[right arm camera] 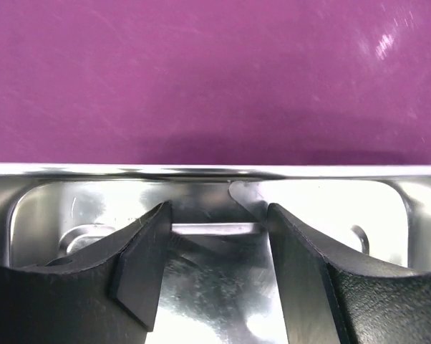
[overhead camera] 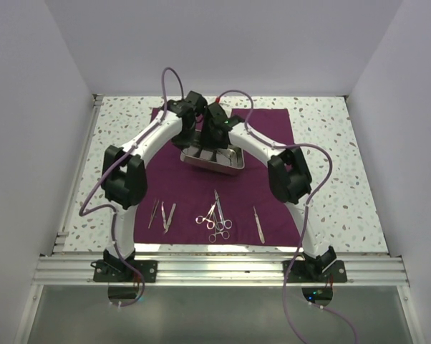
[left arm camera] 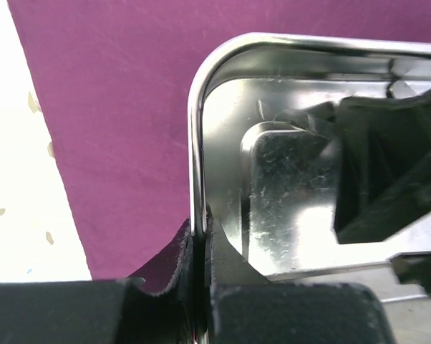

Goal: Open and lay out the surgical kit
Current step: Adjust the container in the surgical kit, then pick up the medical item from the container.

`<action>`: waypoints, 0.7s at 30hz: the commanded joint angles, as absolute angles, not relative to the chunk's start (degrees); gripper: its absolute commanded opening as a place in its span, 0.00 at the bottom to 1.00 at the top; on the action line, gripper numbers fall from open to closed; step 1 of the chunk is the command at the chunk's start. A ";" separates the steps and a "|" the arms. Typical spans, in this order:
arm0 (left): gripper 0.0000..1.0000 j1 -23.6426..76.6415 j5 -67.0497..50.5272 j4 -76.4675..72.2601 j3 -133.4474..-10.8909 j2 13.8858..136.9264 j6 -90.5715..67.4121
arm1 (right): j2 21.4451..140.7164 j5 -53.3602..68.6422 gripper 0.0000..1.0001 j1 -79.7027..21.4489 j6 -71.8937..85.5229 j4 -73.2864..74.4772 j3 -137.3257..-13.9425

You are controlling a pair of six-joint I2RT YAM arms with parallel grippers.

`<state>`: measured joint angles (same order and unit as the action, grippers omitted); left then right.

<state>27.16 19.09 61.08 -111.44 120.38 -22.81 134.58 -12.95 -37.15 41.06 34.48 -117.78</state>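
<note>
The maroon cloth wrap [overhead camera: 265, 136] lies spread flat on the table. The shiny steel tray [overhead camera: 237, 163] is held up over its far middle. My left gripper [left arm camera: 199, 226] is shut on the tray's left rim [left arm camera: 195, 107], one finger outside and one inside. My right gripper [right arm camera: 217, 215] hangs open inside the tray, near its far wall [right arm camera: 201, 170]; a thin silvery strip [right arm camera: 215, 229] lies on the tray floor between its fingertips. On the near part of the cloth lie tweezers [overhead camera: 168, 216], crossed scissors and forceps [overhead camera: 215, 215] and one slim instrument [overhead camera: 258, 223].
The speckled tabletop [overhead camera: 330, 143] surrounds the cloth. White walls close in the back and both sides. An aluminium rail [overhead camera: 215, 269] runs along the near edge, with both arm bases on it. The black right gripper [left arm camera: 387, 172] fills the tray's right half in the left wrist view.
</note>
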 commanded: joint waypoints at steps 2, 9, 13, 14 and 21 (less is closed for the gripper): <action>0.00 28.04 14.69 50.13 -101.47 116.46 -24.60 | 131.84 -12.21 0.61 -38.41 41.66 37.80 -114.00; 0.00 28.04 2.03 35.87 -86.14 116.71 -29.79 | 130.69 -13.53 0.60 -37.88 40.17 37.44 -110.66; 0.00 28.12 -2.54 30.60 -81.49 118.21 -31.46 | 130.87 -14.93 0.59 -37.53 38.50 37.35 -110.04; 0.00 28.21 -3.07 29.72 -80.78 118.30 -31.55 | 130.70 -15.38 0.59 -37.44 38.06 37.44 -110.13; 0.00 28.21 -2.37 27.77 -78.57 118.65 -31.64 | 128.15 -18.54 0.59 -37.18 31.04 35.68 -109.42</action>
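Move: Pinched at its raised left end, the container has its middle about 12 cm right of the left hand, 3 cm ahead and 6 cm lower; that end's spot on the cloth is roughly 6 cm right, 3 cm back and 13 cm below. From the open right hand, the container's middle lies 1 cm right, 1 cm back and 3 cm down. The scissors pile is some 22 cm back and 13 cm right of the left hand; the tweezers, 22 cm back, 9 cm left. Lowering the container's raised left end, the left hand keeps its pinch on the rim, dropping nearly 10 cm to the cloth while swinging about 5 cm right and a little back, rolling some 20 degrees so its left side sinks. The right hand, fingers still spread, follows down, right and slightly back over the container, about 4 cm down. ##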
